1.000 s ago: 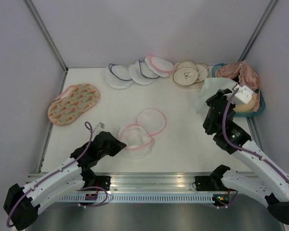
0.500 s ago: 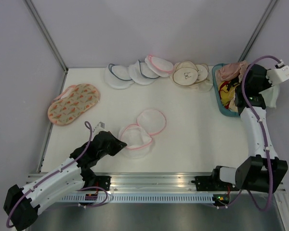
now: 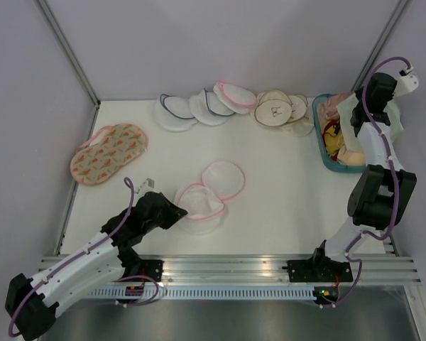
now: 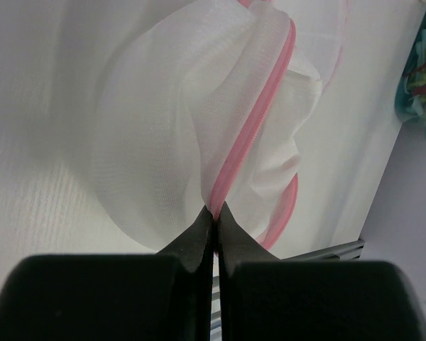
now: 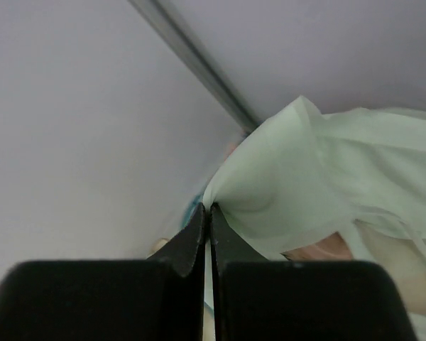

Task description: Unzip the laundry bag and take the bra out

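The laundry bag (image 3: pixel 199 202) is a round white mesh pouch with pink zipper trim, lying open near the table's front middle with its second half (image 3: pixel 224 179) beside it. My left gripper (image 3: pixel 177 209) is shut on the bag's pink trim (image 4: pixel 250 135), pinching it at the fingertips (image 4: pixel 214 207). My right gripper (image 3: pixel 373 106) is raised over the teal bin (image 3: pixel 325 160) at the back right. It is shut on a fold of the pale white bra (image 5: pixel 319 177), which hangs from it (image 3: pixel 346 108).
An orange floral bag (image 3: pixel 108 151) lies at the left. White pouches with dark blue trim (image 3: pixel 181 110), a pink-trimmed one (image 3: pixel 234 94) and beige round pouches (image 3: pixel 275 109) line the back. The bin holds peach-pink (image 3: pixel 334 106) and yellow items (image 3: pixel 335 142).
The right arm swung sideways and a little down to above the back of the bin, carrying the white bra. The left gripper kept its hold on the bag and has not moved.
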Controlling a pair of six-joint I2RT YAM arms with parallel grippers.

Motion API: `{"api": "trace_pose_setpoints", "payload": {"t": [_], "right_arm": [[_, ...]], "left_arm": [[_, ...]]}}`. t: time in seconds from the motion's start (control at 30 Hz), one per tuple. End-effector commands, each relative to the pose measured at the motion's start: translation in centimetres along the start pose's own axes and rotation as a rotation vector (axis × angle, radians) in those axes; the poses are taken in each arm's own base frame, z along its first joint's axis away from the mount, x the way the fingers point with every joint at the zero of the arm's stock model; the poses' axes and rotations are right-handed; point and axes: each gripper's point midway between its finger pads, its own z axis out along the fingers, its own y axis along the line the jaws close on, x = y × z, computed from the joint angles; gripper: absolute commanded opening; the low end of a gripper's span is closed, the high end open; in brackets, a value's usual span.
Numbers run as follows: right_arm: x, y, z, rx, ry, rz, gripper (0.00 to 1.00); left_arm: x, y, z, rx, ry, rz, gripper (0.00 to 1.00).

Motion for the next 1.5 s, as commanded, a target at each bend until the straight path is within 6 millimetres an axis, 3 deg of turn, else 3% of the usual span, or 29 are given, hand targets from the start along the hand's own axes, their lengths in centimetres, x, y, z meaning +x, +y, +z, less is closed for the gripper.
{"api": "trace_pose_setpoints", "payload": {"t": [0.0, 0.13, 0.2, 0.3, 0.37, 0.4, 0.43, 0.5, 0.53, 0.6, 0.63, 0.77, 0.83, 0.93, 0.97, 1.07, 1.1, 1.2, 1.3, 1.47], "right_arm": [[-6.1, 8.1, -0.2, -0.313, -0.087, 0.157, 0.00], [-8.0, 10.0, -0.3, -0.441, -0.101, 0.225, 0.00], [-8.1, 9.8, -0.1, -0.443, -0.105, 0.238, 0.00], [-6.4, 8.1, 0.8, -0.386, -0.076, 0.229, 0.00], [-2.6, 4.6, 2.1, -0.261, -0.011, 0.201, 0.00], [-1.9, 4.2, 2.3, -0.244, 0.009, 0.195, 0.00], [0.6, 2.3, 2.6, -0.185, 0.059, 0.181, 0.00], [3.2, -0.7, 2.4, -0.090, 0.097, 0.167, 0.00], [6.4, -3.9, 1.9, -0.011, 0.141, 0.149, 0.00], [7.7, -6.7, 0.8, 0.087, 0.131, 0.135, 0.00], [9.5, -8.8, 0.0, 0.147, 0.156, 0.117, 0.00], [11.2, -11.3, -2.1, 0.240, 0.184, 0.085, 0.00], [10.4, -10.6, -2.9, 0.214, 0.184, 0.083, 0.00], [8.0, -6.9, -4.4, 0.076, 0.166, 0.061, 0.28], [7.4, -5.7, -5.0, 0.041, 0.164, 0.053, 0.47], [4.9, -2.0, -7.3, -0.087, 0.170, 0.022, 0.66], [3.6, -0.8, -8.8, -0.134, 0.160, 0.019, 0.68], [2.6, 2.1, -12.6, -0.254, 0.190, -0.046, 0.74], [4.0, 3.6, -16.9, -0.311, 0.258, -0.131, 0.76], [9.6, 4.2, -24.0, -0.396, 0.385, -0.246, 0.77]], "left_arm": [[-0.8, -1.4, -0.7, 0.029, -0.023, 0.022, 0.02], [-0.9, -1.1, -0.7, 0.018, -0.027, 0.016, 0.02], [-0.9, -1.0, -0.7, 0.017, -0.030, 0.016, 0.02], [-0.8, -0.8, -0.5, 0.005, -0.023, 0.014, 0.02], [-0.5, -0.7, -0.3, -0.001, -0.013, 0.012, 0.02], [-0.4, -0.6, -0.2, -0.003, -0.009, 0.013, 0.02], [-0.3, -0.5, -0.1, -0.004, -0.005, 0.011, 0.02], [-0.1, -0.5, 0.2, 0.003, 0.004, 0.009, 0.02], [0.0, -0.5, 0.3, 0.004, 0.007, 0.008, 0.02], [0.3, -0.5, 0.5, 0.009, 0.018, 0.008, 0.02], [0.4, -0.5, 0.5, 0.010, 0.022, 0.009, 0.02], [0.6, -0.7, 0.7, 0.031, 0.030, 0.008, 0.02], [0.6, -0.8, 0.7, 0.042, 0.030, 0.007, 0.02], [0.6, -1.1, 0.7, 0.056, 0.029, 0.013, 0.02], [0.6, -1.2, 0.7, 0.061, 0.028, 0.014, 0.02], [0.4, -1.5, 0.7, 0.078, 0.017, 0.019, 0.02], [0.3, -1.5, 0.8, 0.083, 0.013, 0.021, 0.02], [0.3, -1.7, 0.9, 0.113, 0.003, 0.022, 0.02], [0.2, -1.7, 1.0, 0.121, -0.003, 0.017, 0.02], [0.3, -1.1, 1.2, 0.108, -0.006, 0.018, 0.02]]}}
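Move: My right hand already hangs the pale bra from its fingertips over the teal basket. The basket's middle is about 5 cm back towards me, level sideways and some 23 cm below. The yellow clothing in it lies roughly 8 cm back and 8 cm left of my hand, at about that depth. The cream bags on the table are about 29 cm left, 4 cm farther out and 26 cm down. From my left hand the basket is some 28 cm ahead and 66 cm right, slightly lower. I toss my right hand up about 8 cm and a little forward, tipping the fingers up some 20 degrees. Then I plunge it about 27 cm down and 10 cm back, fingers dipping, towards the clothes in the basket. There the fingers begin to open, and they spread wide to let go of the bra as I climb and then swing left and somewhat back, away from the basket, turning counter-clockwise. ##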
